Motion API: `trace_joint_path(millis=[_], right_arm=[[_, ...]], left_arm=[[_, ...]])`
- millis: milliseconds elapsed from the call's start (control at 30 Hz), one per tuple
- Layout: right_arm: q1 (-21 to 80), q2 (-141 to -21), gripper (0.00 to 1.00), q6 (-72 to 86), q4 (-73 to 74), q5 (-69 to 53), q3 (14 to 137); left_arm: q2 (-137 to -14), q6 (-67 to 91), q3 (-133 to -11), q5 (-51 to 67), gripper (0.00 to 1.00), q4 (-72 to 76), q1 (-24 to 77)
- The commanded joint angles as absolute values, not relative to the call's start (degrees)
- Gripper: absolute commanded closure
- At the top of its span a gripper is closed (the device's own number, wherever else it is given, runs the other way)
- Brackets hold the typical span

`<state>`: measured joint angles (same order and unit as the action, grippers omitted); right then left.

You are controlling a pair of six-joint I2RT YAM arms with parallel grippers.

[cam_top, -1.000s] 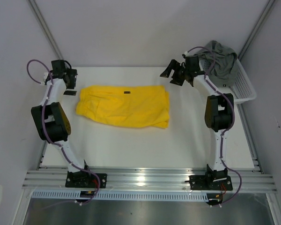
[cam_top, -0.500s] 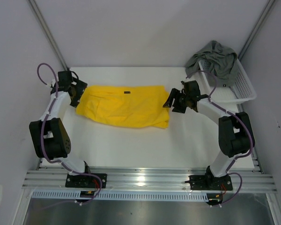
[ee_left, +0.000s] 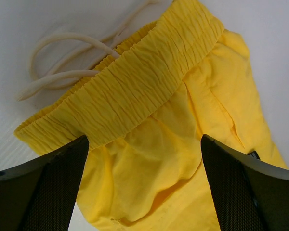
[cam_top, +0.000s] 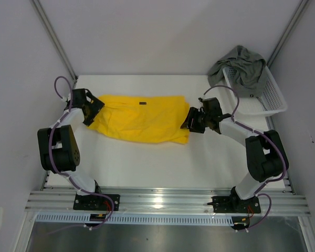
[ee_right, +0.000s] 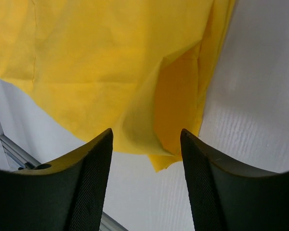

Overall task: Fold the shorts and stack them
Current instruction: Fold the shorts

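The yellow shorts lie spread across the middle of the table, with a small dark logo near their far edge. My left gripper is open at their left end. In the left wrist view its jaws straddle the cloth just below the gathered waistband and pale drawstring. My right gripper is at the right end, its jaws apart around the folded corner of the yellow cloth, not pressing it. The grey-green shorts lie heaped in the basket.
A white mesh basket stands at the back right, against the enclosure wall. Metal rails run along the near edge, by the arm bases. Grey walls close in the table on three sides.
Both arms have swung in and down to the yellow shorts' two ends. The right jaws have narrowed. The left jaws stay wide.
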<state>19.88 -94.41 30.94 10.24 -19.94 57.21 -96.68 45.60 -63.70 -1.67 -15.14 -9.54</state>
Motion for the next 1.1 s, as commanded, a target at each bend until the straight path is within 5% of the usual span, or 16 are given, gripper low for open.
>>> trace_joint_path(millis=[0, 200, 300, 333, 467, 800, 1067], right_arm=[[21.09, -94.30, 0.41, 28.13, 7.21, -20.04, 58.80], [22.15, -96.33, 0.42, 26.28, 6.68, -18.98, 59.59], [23.11, -95.98, 0.57, 26.28, 6.77, -20.21, 59.07], [23.38, -95.63, 0.73, 26.37, 6.94, -20.13, 58.89], [24.60, -91.77, 1.00, 26.81, 8.43, -19.51, 57.40], [28.65, -79.90, 1.00, 27.33, 14.06, -14.42, 52.48], [31.80, -82.17, 1.00, 32.42, 8.27, -13.63, 43.25]], left_arm=[[-97.47, 43.16, -65.22, -0.88, 0.01, -11.78, -9.67], [-97.29, 42.45, -62.75, -1.58, 0.01, -10.28, -9.58], [-97.91, 42.36, -62.67, -1.84, 0.01, -10.02, -9.58], [-98.08, 42.36, -62.58, -1.93, 0.01, -10.11, -9.67], [-98.88, 42.45, -62.93, -2.02, 0.01, -10.28, -9.58], [-99.40, 42.71, -63.72, -3.52, 0.01, -11.60, -9.58], [-100.55, 42.98, -65.83, -3.51, 0.01, -13.53, -9.67]])
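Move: The right gripper stands almost on the shorts' right edge: the loose upper flap lies about 2 cm to its left and 1 cm below. The shorts' near right corner is about 7 cm back and 1 cm right of the hand, their black label about 11 cm ahead and 20 cm left. From the left gripper, that flap is roughly 40 cm right and 7 cm back; the waistband's middle lies 2 cm ahead and 2 cm left. Ease the right gripper about 2 cm left into the loose edge of the shorts and shut the fingers to pinch the cloth. Then draw it back about 7 cm towards your base, lifting some 6 cm on the way and sinking again to near the height of the pinch. Keep the left gripper wide open at the waistband end, letting it settle 1.5 cm lower. ##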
